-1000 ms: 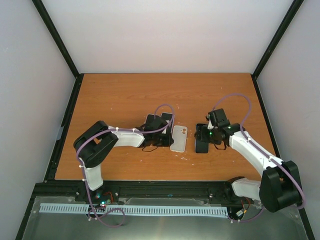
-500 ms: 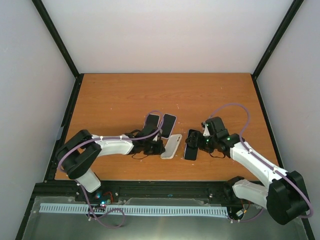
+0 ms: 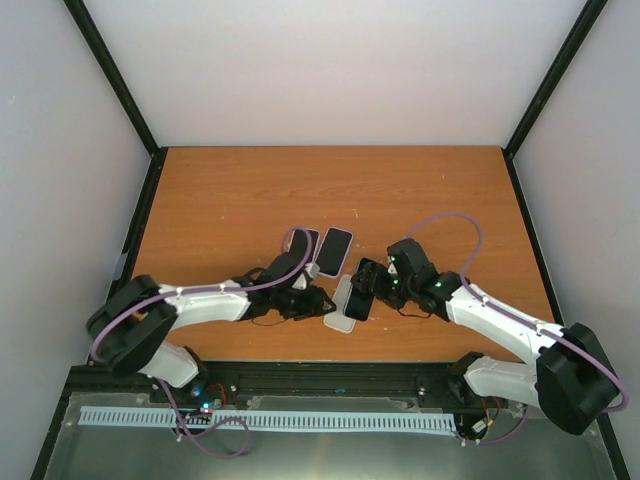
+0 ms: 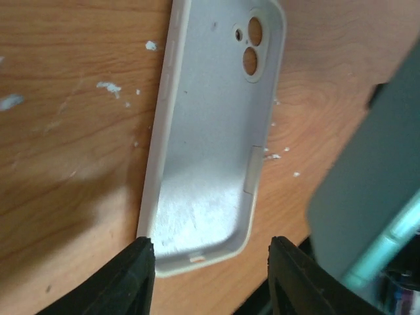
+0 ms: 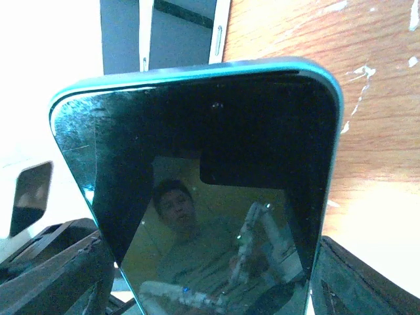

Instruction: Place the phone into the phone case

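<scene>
The white phone case [image 4: 210, 131] lies hollow side up on the table, camera holes at its far end; in the top view the case [image 3: 341, 315] sits near the front edge. My left gripper [image 4: 213, 262] stands open, its black fingers [image 4: 138, 275] on either side of the case's near end, not touching it. My right gripper [image 3: 368, 285] is shut on the phone [image 5: 210, 164], a dark-screened handset with a teal rim. It holds the phone [image 3: 360, 290] tilted over the case's right side. In the left wrist view the phone [image 4: 367, 190] looms at the right.
Two more handsets lie behind on the orange table [image 3: 220, 200]: a dark one [image 3: 335, 250] and a second [image 3: 304, 243] partly under the left arm's cable. The table's front edge [image 3: 330, 360] is just below the case.
The case has slid toward the front edge and turned. My left gripper, shut before, has opened and let it go. My right arm has carried the phone left, over the case.
</scene>
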`<move>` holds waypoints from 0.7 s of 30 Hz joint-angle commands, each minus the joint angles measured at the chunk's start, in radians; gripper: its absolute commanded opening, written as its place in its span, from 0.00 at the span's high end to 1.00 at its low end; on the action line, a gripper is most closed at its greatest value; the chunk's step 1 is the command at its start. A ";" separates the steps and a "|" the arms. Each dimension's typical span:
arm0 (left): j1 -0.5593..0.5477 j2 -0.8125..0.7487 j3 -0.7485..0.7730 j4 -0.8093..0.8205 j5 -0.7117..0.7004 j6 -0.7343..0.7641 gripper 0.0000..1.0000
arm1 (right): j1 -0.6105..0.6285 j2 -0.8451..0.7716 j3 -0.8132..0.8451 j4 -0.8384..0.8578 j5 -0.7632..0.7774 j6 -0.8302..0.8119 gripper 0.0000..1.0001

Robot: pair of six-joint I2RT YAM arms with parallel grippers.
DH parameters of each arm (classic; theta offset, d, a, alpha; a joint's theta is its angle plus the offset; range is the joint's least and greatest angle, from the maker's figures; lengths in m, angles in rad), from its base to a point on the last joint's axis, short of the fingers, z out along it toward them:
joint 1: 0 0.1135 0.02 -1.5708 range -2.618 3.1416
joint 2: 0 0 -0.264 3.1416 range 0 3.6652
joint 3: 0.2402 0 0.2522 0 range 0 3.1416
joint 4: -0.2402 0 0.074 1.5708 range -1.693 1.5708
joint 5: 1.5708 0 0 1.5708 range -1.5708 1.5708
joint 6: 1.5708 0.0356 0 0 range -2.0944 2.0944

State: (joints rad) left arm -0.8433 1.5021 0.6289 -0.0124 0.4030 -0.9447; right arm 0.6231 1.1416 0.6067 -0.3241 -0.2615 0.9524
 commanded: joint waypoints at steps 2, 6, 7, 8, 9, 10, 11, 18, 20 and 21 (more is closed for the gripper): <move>0.115 -0.186 -0.128 0.079 0.042 -0.052 0.47 | 0.061 0.020 -0.043 0.186 0.092 0.235 0.45; 0.169 -0.251 -0.128 0.039 0.028 -0.012 0.36 | 0.093 0.073 -0.035 0.205 0.158 0.309 0.45; 0.180 -0.250 -0.123 0.033 0.036 0.000 0.35 | 0.103 0.084 -0.031 0.211 0.172 0.321 0.45; 0.191 -0.246 -0.120 0.033 0.047 0.008 0.35 | 0.110 0.093 -0.028 0.221 0.182 0.334 0.45; 0.197 -0.241 -0.118 0.038 0.059 0.018 0.34 | 0.114 0.102 -0.027 0.235 0.187 0.347 0.45; 0.201 -0.236 -0.113 0.040 0.066 0.027 0.33 | 0.115 0.114 -0.026 0.249 0.189 0.356 0.44; 0.203 -0.230 -0.108 0.038 0.069 0.034 0.32 | 0.117 0.129 -0.020 0.253 0.191 0.365 0.44; 0.205 -0.209 -0.088 0.033 0.068 0.070 0.32 | 0.151 0.248 0.070 0.182 0.191 0.370 0.42; 0.205 -0.213 -0.086 0.031 0.064 0.076 0.32 | 0.162 0.260 0.075 0.177 0.200 0.383 0.42; 0.205 -0.215 -0.086 0.029 0.062 0.078 0.32 | 0.166 0.265 0.078 0.174 0.202 0.386 0.42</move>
State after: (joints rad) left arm -0.6449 1.2869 0.5022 0.0216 0.4606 -0.9058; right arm 0.7631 1.3937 0.6453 -0.1566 -0.0952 1.2972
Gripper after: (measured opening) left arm 0.680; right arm 0.751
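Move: Just beyond the left fingertips lies the empty phone case, its middle about 3 cm ahead, 4 cm right and 4 cm below that hand. From the right hand, which already holds the teal phone, the case's middle is roughly 5 cm left, 3 cm back and 9 cm down. The purple-cased phone lies some 14 cm farther out than the case and 3 cm left of it; the white-cased phone is 14 cm farther out and 11 cm left of it. Lowering the teal phone over the case, the right hand sinks about 4 cm while going some 3 cm left and slightly forward, turning about 13 degrees clockwise and keeping its grip on the phone's side edges so the near end leads down into the case's near end. The left hand clears out early, some 5 cm left with a forward rise of about 3 cm each way, its fingers opening wider, then waits. ##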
